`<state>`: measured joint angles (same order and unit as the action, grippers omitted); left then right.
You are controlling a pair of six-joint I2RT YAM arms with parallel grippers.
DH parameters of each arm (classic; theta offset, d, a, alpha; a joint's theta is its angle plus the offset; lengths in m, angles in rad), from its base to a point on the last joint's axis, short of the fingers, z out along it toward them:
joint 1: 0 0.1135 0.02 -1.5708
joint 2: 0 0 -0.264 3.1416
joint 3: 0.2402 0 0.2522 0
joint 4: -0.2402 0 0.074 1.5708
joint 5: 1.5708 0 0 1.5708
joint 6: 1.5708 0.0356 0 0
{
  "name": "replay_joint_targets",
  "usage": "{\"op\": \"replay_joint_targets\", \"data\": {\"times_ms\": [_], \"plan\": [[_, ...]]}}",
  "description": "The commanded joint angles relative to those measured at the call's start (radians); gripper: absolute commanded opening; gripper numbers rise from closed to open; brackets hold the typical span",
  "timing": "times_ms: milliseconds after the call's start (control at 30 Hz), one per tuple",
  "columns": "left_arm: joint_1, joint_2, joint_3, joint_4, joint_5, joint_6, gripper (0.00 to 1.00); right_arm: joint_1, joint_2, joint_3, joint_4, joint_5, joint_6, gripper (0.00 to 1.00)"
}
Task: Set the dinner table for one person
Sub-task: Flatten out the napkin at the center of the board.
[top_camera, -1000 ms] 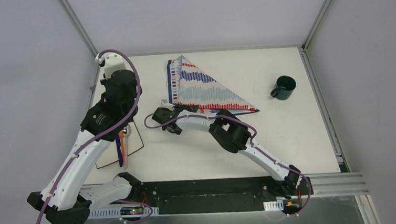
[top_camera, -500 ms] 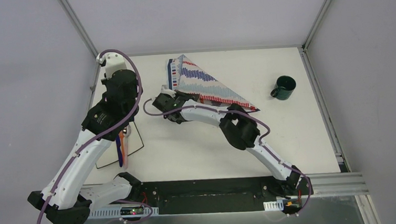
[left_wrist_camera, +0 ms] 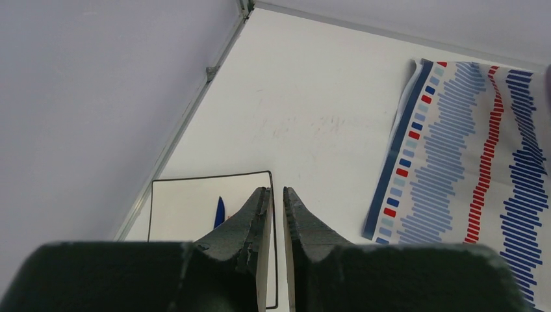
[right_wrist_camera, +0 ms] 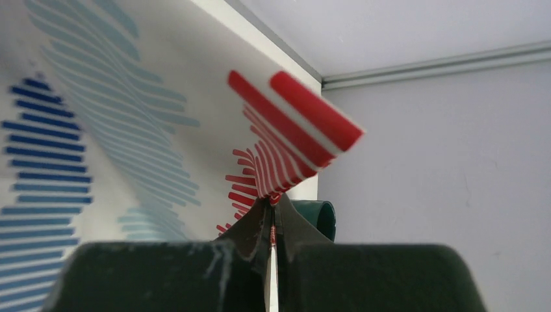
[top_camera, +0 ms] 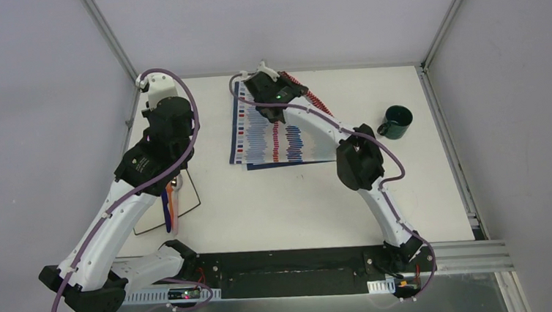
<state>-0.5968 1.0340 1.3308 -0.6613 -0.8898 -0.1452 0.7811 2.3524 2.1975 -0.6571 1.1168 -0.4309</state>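
Observation:
The striped red-blue-white cloth point(top_camera: 279, 134) lies partly spread on the white dinner table point(top_camera: 262, 208), its far right corner lifted. My right gripper point(top_camera: 266, 74) hangs over the table's far edge, shut on that red-striped corner point(right_wrist_camera: 292, 123). The rest of the cloth point(right_wrist_camera: 78, 130) trails down to the table below it. My left gripper point(left_wrist_camera: 276, 190) hovers over the right edge of the white square plate point(left_wrist_camera: 188, 201). Its jaws stand a narrow slit apart with nothing between them. A blue-handled utensil point(top_camera: 167, 211) and an orange one point(top_camera: 175, 207) lie on the plate point(top_camera: 145, 222).
A dark green mug point(top_camera: 397, 122) stands at the right of the table, also seen just beyond my right fingers as the mug point(right_wrist_camera: 318, 214). Grey rails and white walls close in the table at the back and on both sides.
My right gripper has carried the cloth corner from the table's middle to the far edge, unfolding the triangle into a wider sheet. The left arm has not moved.

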Motion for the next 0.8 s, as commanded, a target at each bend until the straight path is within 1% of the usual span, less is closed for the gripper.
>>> {"op": "replay_joint_targets", "data": {"times_ms": [0,167,333,400,500,600,700,767], "plan": [[-0.012,0.011,0.005,0.022,-0.025,0.018,0.14,-0.078,0.014,0.067,-0.007,0.032,-0.009,0.0],[-0.012,0.035,0.015,0.025,-0.021,0.019,0.14,-0.153,0.046,0.083,-0.008,-0.003,0.016,0.0],[-0.012,0.066,0.02,0.025,-0.016,0.017,0.14,-0.216,0.138,0.143,0.02,0.019,-0.031,0.0],[-0.012,0.075,0.02,0.026,-0.018,0.017,0.14,-0.234,0.164,0.141,0.068,0.036,-0.064,0.07],[-0.012,0.088,0.02,0.026,-0.02,0.019,0.14,-0.251,0.195,0.14,0.127,0.063,-0.113,0.25],[-0.012,0.103,0.021,0.025,-0.021,0.017,0.14,-0.263,0.201,0.142,0.161,0.072,-0.13,0.36],[-0.012,0.119,0.024,0.026,-0.014,0.015,0.14,-0.272,0.186,0.141,0.166,0.061,-0.123,0.42],[-0.012,0.128,0.027,0.028,-0.009,0.011,0.14,-0.28,0.174,0.139,0.165,0.052,-0.116,0.43]]}}
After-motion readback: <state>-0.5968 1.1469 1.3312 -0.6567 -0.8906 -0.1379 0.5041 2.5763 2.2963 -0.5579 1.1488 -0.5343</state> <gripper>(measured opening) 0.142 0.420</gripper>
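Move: The right gripper holds the napkin's corner; the bare spot where it is to be laid, the sheet's far right corner, is about 14 cm ahead, 20 cm to the right and 18 cm below. The flat part of the napkin is centred some 5 cm left of the hand and 2 cm back, the mug about 32 cm right and 4 cm back. From the left gripper that spot lies roughly 35 cm ahead and 49 cm right. Sweep the right gripper about 13 cm to the right and 8 cm forward, drawing the held napkin corner out towards the bare far right spot; after a level start sink some 7 cm, turning clockwise about 15 degrees. In the second half open the fingers not quite halfway and let the corner go. Ease the empty left gripper down and forward a few centimetres, slightly right, fingers unchanged. ##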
